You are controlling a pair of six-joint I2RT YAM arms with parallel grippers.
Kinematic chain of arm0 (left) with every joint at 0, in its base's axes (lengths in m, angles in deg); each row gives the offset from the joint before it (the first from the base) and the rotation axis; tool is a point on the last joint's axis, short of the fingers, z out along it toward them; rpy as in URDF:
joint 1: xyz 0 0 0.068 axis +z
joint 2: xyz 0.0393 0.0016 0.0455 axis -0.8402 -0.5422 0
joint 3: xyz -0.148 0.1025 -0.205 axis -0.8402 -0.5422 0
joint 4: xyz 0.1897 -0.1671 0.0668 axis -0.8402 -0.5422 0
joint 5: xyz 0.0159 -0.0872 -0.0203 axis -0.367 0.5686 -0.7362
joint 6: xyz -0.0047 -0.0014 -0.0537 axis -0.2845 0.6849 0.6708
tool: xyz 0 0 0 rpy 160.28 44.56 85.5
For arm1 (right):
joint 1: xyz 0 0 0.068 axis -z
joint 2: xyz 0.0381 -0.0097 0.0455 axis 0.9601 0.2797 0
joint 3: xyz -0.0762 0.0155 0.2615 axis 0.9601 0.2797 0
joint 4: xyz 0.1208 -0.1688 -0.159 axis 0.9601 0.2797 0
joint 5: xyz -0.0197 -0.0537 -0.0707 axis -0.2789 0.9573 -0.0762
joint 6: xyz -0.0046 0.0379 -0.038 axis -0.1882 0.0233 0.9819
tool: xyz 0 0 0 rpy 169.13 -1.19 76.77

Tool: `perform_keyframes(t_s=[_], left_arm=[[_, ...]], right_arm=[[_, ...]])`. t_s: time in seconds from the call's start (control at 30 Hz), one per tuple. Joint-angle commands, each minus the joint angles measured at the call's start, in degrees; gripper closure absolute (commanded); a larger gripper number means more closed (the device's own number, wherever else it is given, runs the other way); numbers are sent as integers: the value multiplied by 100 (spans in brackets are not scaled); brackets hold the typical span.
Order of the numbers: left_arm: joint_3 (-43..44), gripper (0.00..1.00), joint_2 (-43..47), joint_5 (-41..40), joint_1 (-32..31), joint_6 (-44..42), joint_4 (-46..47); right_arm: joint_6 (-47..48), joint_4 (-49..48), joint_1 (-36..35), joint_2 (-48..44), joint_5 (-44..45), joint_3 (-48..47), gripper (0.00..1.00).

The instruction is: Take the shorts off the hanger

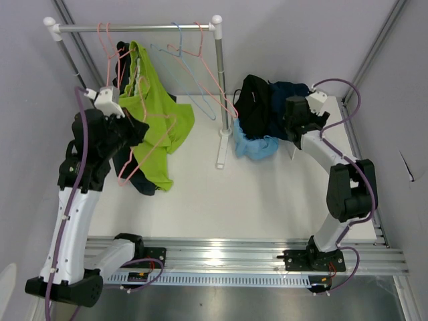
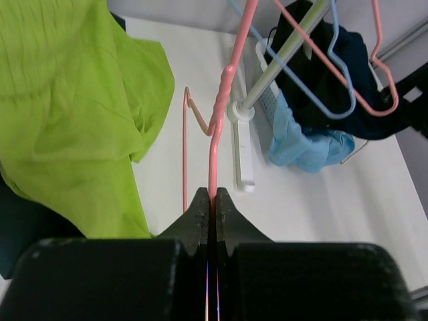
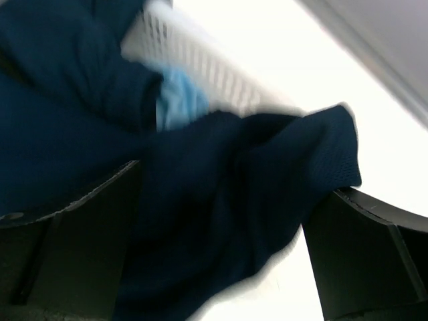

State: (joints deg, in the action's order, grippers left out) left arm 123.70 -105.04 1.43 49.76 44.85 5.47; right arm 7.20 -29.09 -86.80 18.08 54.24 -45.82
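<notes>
Lime green shorts [image 1: 157,120] [image 2: 67,114] hang on a pink hanger [image 1: 144,144], with dark shorts [image 1: 142,182] behind them. My left gripper [image 1: 134,130] [image 2: 212,195] is shut on the wire of another, empty pink hanger [image 2: 214,154]. At the right lies a pile of black shorts [image 1: 253,100], navy shorts [image 1: 287,90] [image 3: 221,221] and light blue shorts [image 1: 254,146] [image 2: 304,144]. My right gripper [image 1: 290,128] [image 3: 234,180] hangs over the pile with its jaws wide open. Navy cloth lies loose between its fingers [image 3: 361,247].
A clothes rack [image 1: 137,28] spans the back, its right post [image 1: 219,93] standing on a white foot [image 2: 244,150]. Empty pink and blue hangers [image 1: 194,67] hang from the rod. A white mesh basket [image 3: 200,60] sits under the pile.
</notes>
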Motion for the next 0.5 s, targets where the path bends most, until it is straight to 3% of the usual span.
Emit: perform_keyframes(t_s=[0.0, 0.27, 0.37, 0.4, 0.47], left_arm=[[867, 100, -450, -174, -51, -2, 294], [2493, 100, -1751, -385, -130, 51, 427], [3407, 100, -2471, -552, -130, 7, 304], [4009, 100, -2673, -570, -130, 7, 251], [4383, 100, -3253, -605, -139, 59, 164]], right_arm=[[-422, 236, -303, -1036, -289, 399, 1], [-220, 349, -1033, -3216, -631, 2095, 0], [-27, 97, -1078, -3832, -1623, 2648, 1], [78, 26, -1043, -3859, -2304, 2703, 1], [255, 208, -938, -3553, -2662, 2625, 1]])
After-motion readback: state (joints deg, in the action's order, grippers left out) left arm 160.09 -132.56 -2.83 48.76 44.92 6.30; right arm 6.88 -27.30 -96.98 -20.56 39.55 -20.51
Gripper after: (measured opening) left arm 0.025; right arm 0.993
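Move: The free stretch of rod that the left hand's bare pink hanger is carried to lies about 18 cm ahead of that hand and 18 cm above it. The green shorts hang some 12 cm straight ahead and 14 cm lower; the blue hanger is about 16 cm ahead, 12 cm right, 8 cm up. From the open right hand the green shorts are some 53 cm left and 8 cm back, about level in height; the navy shorts lie 9 cm left, 1 cm ahead, 8 cm below. The empty pink hanger, still pinched in the left fingers, is carried up and forward in about equal parts, some 16 cm in all, towards the rod, the hand tipping up about 10 degrees. Meanwhile the right hand, already wide open, backs away from the navy shorts, about 13 cm back with some drift left and up, turning counter-clockwise towards the rack. ##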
